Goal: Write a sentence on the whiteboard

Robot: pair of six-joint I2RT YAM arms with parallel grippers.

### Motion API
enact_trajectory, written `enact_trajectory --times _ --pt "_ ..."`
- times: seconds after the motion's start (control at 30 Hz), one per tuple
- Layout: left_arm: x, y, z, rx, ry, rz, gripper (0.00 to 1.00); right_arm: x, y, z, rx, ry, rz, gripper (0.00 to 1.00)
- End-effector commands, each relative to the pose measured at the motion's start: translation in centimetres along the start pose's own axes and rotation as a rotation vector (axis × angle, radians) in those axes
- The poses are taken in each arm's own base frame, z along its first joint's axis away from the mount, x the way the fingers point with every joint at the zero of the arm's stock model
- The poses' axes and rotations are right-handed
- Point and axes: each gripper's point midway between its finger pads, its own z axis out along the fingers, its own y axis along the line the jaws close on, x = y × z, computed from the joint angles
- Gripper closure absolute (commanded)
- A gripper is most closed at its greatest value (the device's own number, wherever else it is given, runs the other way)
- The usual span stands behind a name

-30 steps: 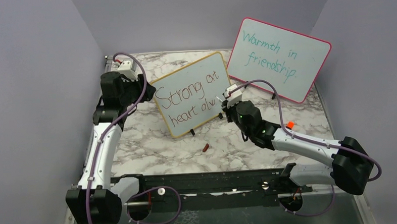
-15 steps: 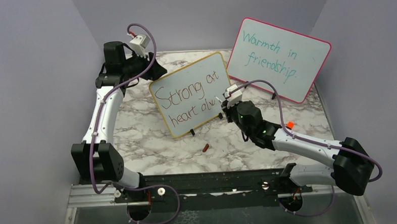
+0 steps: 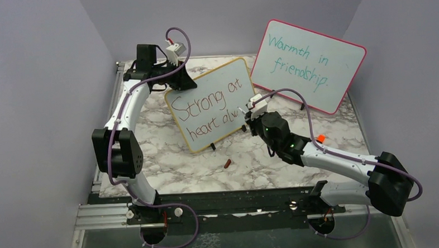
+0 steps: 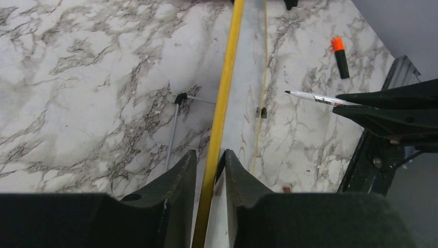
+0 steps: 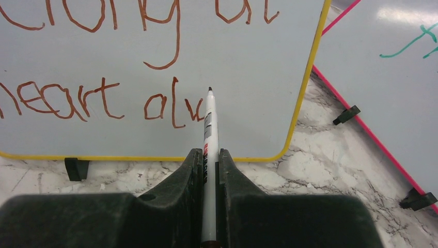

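Observation:
The whiteboard (image 3: 214,124), yellow-framed, stands tilted on black feet at mid table. The sentence (image 3: 205,105) on it reads "Strong at heart alw" in red-brown. My left gripper (image 3: 183,81) sits over the board's top left corner. In the left wrist view its fingers (image 4: 186,170) straddle the yellow frame (image 4: 223,103), open, with a thin gap on the left side. My right gripper (image 5: 209,155) is shut on a white marker (image 5: 208,124). The marker's tip points at the board just right of the last letter of the sentence (image 5: 103,98). That marker (image 4: 315,96) also shows in the left wrist view.
A pink-framed board (image 3: 309,64) with teal writing leans behind at the right, its lower edge close to my right arm. An orange-capped marker (image 3: 320,138) lies just behind that arm. A small red-brown cap (image 3: 227,164) lies in front of the whiteboard. Grey walls close three sides.
My left arm has swung up and right from the table's left side to the whiteboard's top left corner, and its jaws have narrowed around the frame. The right arm has not moved.

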Motion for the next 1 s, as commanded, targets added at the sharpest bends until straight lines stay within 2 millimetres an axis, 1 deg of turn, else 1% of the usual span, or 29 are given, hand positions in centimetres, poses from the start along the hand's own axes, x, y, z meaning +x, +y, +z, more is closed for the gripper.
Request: enact_trajectory --times 0.0,0.1,0.17,0.2,0.3,0.43,0.57,0.7,0.83,0.97 --pt "0.2 -1.2 0.0 0.101 0.024 0.021 0.81 -0.6 -0.4 0.2 0.017 -0.001 -0.016 0.99" --pt "1.2 -0.9 -0.2 0.1 0.063 0.025 0.93 -0.3 -0.5 0.2 0.021 0.003 -0.024 0.99" --pt "1.9 -0.7 -0.3 0.095 0.084 0.033 0.99 0.0 -0.3 0.2 0.011 0.011 -0.029 0.99" --pt "2.3 -0.5 -0.4 0.087 0.097 0.03 1.0 0.2 -0.3 0.3 0.01 0.018 -0.03 0.99" --pt "2.9 -0.7 -0.9 0.092 0.122 0.057 1.0 0.5 -0.4 0.3 0.015 0.027 -0.034 0.99" --pt "3.1 -0.8 -1.8 0.076 0.139 0.09 1.0 1.0 0.1 0.3 -0.011 0.037 -0.041 0.99" --pt "3.3 -0.5 -2.5 0.056 0.152 0.11 1.0 2.1 0.6 0.5 -0.033 0.064 -0.052 0.99" --pt "3.5 -0.7 -2.5 0.077 0.154 0.107 1.0 2.6 0.5 0.7 -0.022 0.064 -0.062 0.99" --pt "4.3 -0.6 -2.2 0.087 0.167 0.081 1.0 2.6 0.5 1.2 -0.011 0.045 -0.073 1.0" --pt "4.2 -0.7 -2.2 0.093 0.164 0.082 1.0 2.6 0.8 1.7 -0.019 0.038 -0.074 0.99"
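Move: The whiteboard's top frame already stands between the left fingers, its left corner about 10 cm left and 4 cm back, its right corner some 18 cm right and 8 cm ahead. The right hand holds the marker; the blank spot after the "w" is roughly 10 cm ahead, 4 cm left and 5 cm below, the "w" 2 cm farther left and 3 cm below the hand, the board's right edge 13 cm ahead and 5 cm right. That spot lies from the left hand about level, 15 cm right, 12 cm down. The left fingers shut on the whiteboard's top frame, pinching it, and draw it back about 3 cm, first edging right, then coming a little left, while the wrist turns some 10 degrees clockwise. The right hand keeps its grip on the marker and sinks about 3.5 cm, slowly then faster, bringing the tip beside the foot of the "w"; its touch on the board can't be seen. ##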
